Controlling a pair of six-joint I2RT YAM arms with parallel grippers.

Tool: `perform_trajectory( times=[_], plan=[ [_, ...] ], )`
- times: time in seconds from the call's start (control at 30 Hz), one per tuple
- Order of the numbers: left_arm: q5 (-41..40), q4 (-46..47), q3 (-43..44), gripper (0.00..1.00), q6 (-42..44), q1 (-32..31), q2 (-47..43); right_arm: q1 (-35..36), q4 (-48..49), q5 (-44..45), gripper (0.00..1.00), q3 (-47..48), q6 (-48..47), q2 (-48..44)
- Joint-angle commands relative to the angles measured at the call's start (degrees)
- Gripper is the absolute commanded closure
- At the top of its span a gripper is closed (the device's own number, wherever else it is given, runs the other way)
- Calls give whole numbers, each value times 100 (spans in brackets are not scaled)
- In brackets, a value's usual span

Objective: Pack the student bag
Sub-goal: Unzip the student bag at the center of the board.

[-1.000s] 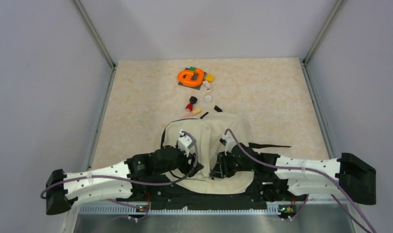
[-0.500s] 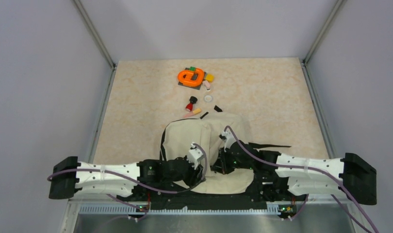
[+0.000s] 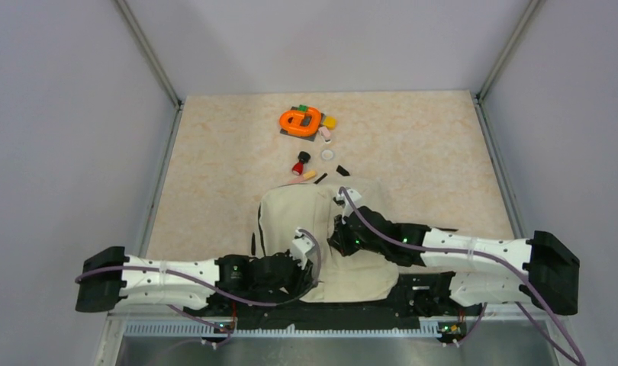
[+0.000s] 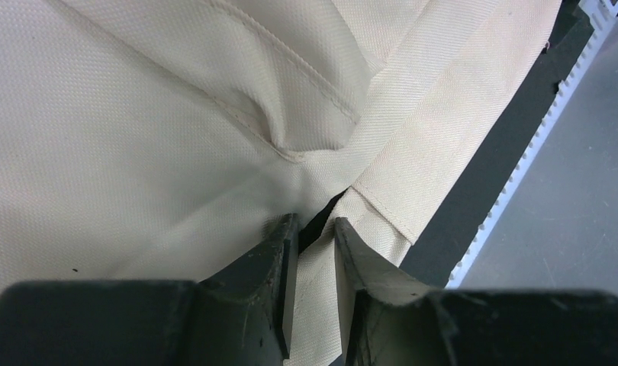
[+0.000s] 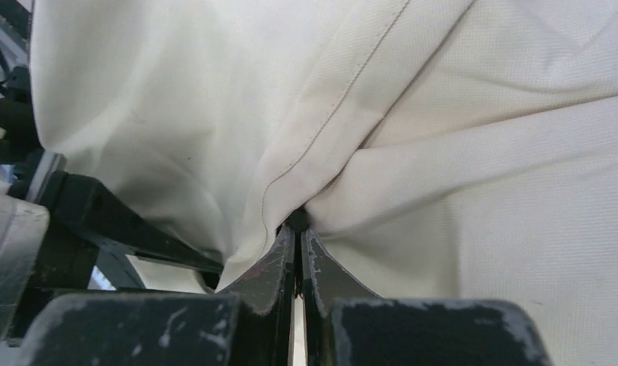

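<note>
The student bag is a cream fabric backpack lying flat at the near middle of the table. My left gripper sits at the bag's near edge. Its jaws are a narrow gap apart, with a flat cream fabric band running between them, so it still counts as open. My right gripper is shut on a pinch of the bag's fabric. That cloth bunches into folds at its tips, where a small dark bit shows. In the top view both grippers rest on the bag, left gripper nearer than right gripper.
Small items lie beyond the bag: an orange looped object on a dark pad, a yellow piece, a white cap and a red-and-black bottle. The black base rail and grey sill run along the near edge.
My right gripper shut on the fabric, then moved away from the base, dragging cloth with it. My left arm swung nearer, onto the bag's near edge, and its jaws narrowed.
</note>
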Motion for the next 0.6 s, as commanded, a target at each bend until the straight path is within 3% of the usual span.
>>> perform_trajectory(
  times=[0.0, 0.13, 0.37, 0.57],
  plan=[
    [33, 177, -151, 72, -248, -62, -85, -450, 499, 771, 100, 340, -515, 43],
    [-290, -10, 43, 71, -426, -62, -263, -738, 746, 392, 100, 344, -649, 70],
    [-2461, -271, 775, 42, -1252, -54, -578, -731, 643, 279, 100, 365, -595, -30],
    [-3077, -17, 970, 29, -1468, -55, -78, -729, 670, 238, 100, 335, -576, -47]
  ],
)
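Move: The right fingers already hold the zipper pull at their tips. The far end of the zipper flap lies about 15 cm straight ahead and 7 cm below them; the black strap tab is about 20 cm ahead and 3 cm right, the red flashlight about 20 cm ahead and 9 cm left, both 9 cm lower. From the left hand, part closed on the bag's near edge right at its tips, the pull is about 10 cm ahead, 5 cm right and 4 cm higher. The left fingers let go of the bag's near edge, spreading wide as the hand lifts about 7 cm and swings some 6 cm forward towards the zipper pull, turning roughly 25 degrees counter-clockwise. The right hand keeps its shut grip on the pull and draws it about 4 cm forward along the flap line, drifting slightly right, then stops. ##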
